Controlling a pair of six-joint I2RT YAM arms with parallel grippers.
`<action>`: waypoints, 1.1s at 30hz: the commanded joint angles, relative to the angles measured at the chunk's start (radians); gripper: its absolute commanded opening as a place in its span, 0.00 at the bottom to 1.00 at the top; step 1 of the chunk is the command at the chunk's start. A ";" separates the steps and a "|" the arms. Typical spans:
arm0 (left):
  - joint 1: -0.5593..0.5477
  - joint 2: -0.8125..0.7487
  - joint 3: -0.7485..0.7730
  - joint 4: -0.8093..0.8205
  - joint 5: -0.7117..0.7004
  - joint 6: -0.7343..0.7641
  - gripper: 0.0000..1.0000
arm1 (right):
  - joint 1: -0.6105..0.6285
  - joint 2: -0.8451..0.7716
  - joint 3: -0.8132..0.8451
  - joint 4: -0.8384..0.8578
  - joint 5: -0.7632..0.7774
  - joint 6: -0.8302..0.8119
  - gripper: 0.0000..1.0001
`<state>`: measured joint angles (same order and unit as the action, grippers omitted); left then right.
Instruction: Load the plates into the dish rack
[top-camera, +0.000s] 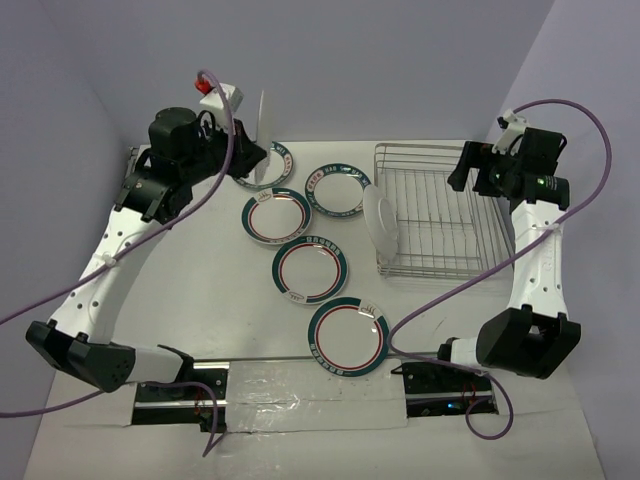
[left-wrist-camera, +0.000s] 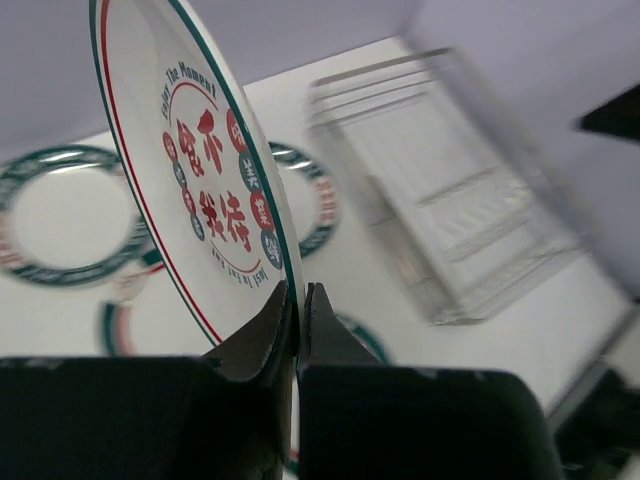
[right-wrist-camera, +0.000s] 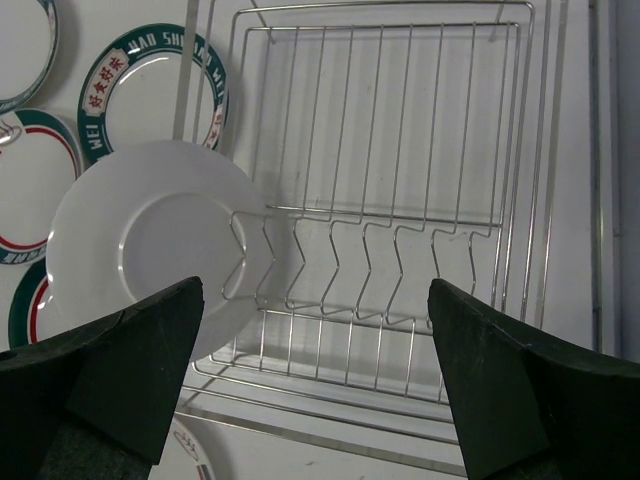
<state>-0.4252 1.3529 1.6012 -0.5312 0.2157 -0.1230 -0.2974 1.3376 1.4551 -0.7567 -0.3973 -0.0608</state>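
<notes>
My left gripper (top-camera: 250, 157) is shut on the rim of a green-rimmed plate (top-camera: 262, 135) and holds it upright, edge-on, above the far left of the table. In the left wrist view the jaws (left-wrist-camera: 300, 300) pinch that plate (left-wrist-camera: 190, 170) at its lower edge, its red characters facing the camera. The wire dish rack (top-camera: 430, 205) stands at the right. One plate (top-camera: 380, 228) stands in its left end, white underside showing, also seen in the right wrist view (right-wrist-camera: 150, 240). My right gripper (top-camera: 468, 172) hovers open and empty over the rack (right-wrist-camera: 400, 130).
Several green-rimmed plates lie flat on the table left of the rack: one (top-camera: 337, 190) by the rack, one (top-camera: 275, 215) beside it, one (top-camera: 311, 268) in the middle, one (top-camera: 348, 335) nearest the arm bases. Another (top-camera: 278, 160) lies partly behind the held plate.
</notes>
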 joint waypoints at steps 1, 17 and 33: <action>-0.038 -0.003 -0.007 0.233 0.250 -0.391 0.00 | -0.029 -0.044 0.030 -0.015 0.023 0.012 1.00; -0.354 0.235 -0.126 0.922 0.258 -0.958 0.00 | -0.103 -0.071 0.047 -0.056 0.020 0.010 1.00; -0.422 0.416 -0.030 0.669 0.028 -0.997 0.00 | -0.108 -0.115 0.017 -0.064 0.034 -0.028 1.00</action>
<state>-0.8455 1.7626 1.4967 0.0746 0.2668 -1.0973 -0.3977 1.2549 1.4658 -0.8173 -0.3634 -0.0738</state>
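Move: The left hand holds its plate upright, high over the table. The free slot just right of the standing plate in the dish rack lies level with it in reach, about 28 cm right and 27 cm lower; the standing plate is some 24 cm to its right. Loose on the table are a green-rimmed plate, roughly 17 cm ahead and 15 cm right, and a red-ringed plate, 5 cm back and 7 cm right. From the right hand, that slot is about 17 cm left, 17 cm below. Rightward in one sweep of some 26 cm, the left hand carries the pinched plate to the rack's left part, first bowing back 8 cm and rising slightly, then sinking about 11 cm and easing forward. Its wrist turns some 55 degrees, left side dropping, until the fingers point mostly right; they keep their grip. The open right hand withdraws a few centimetres right, back and up. ##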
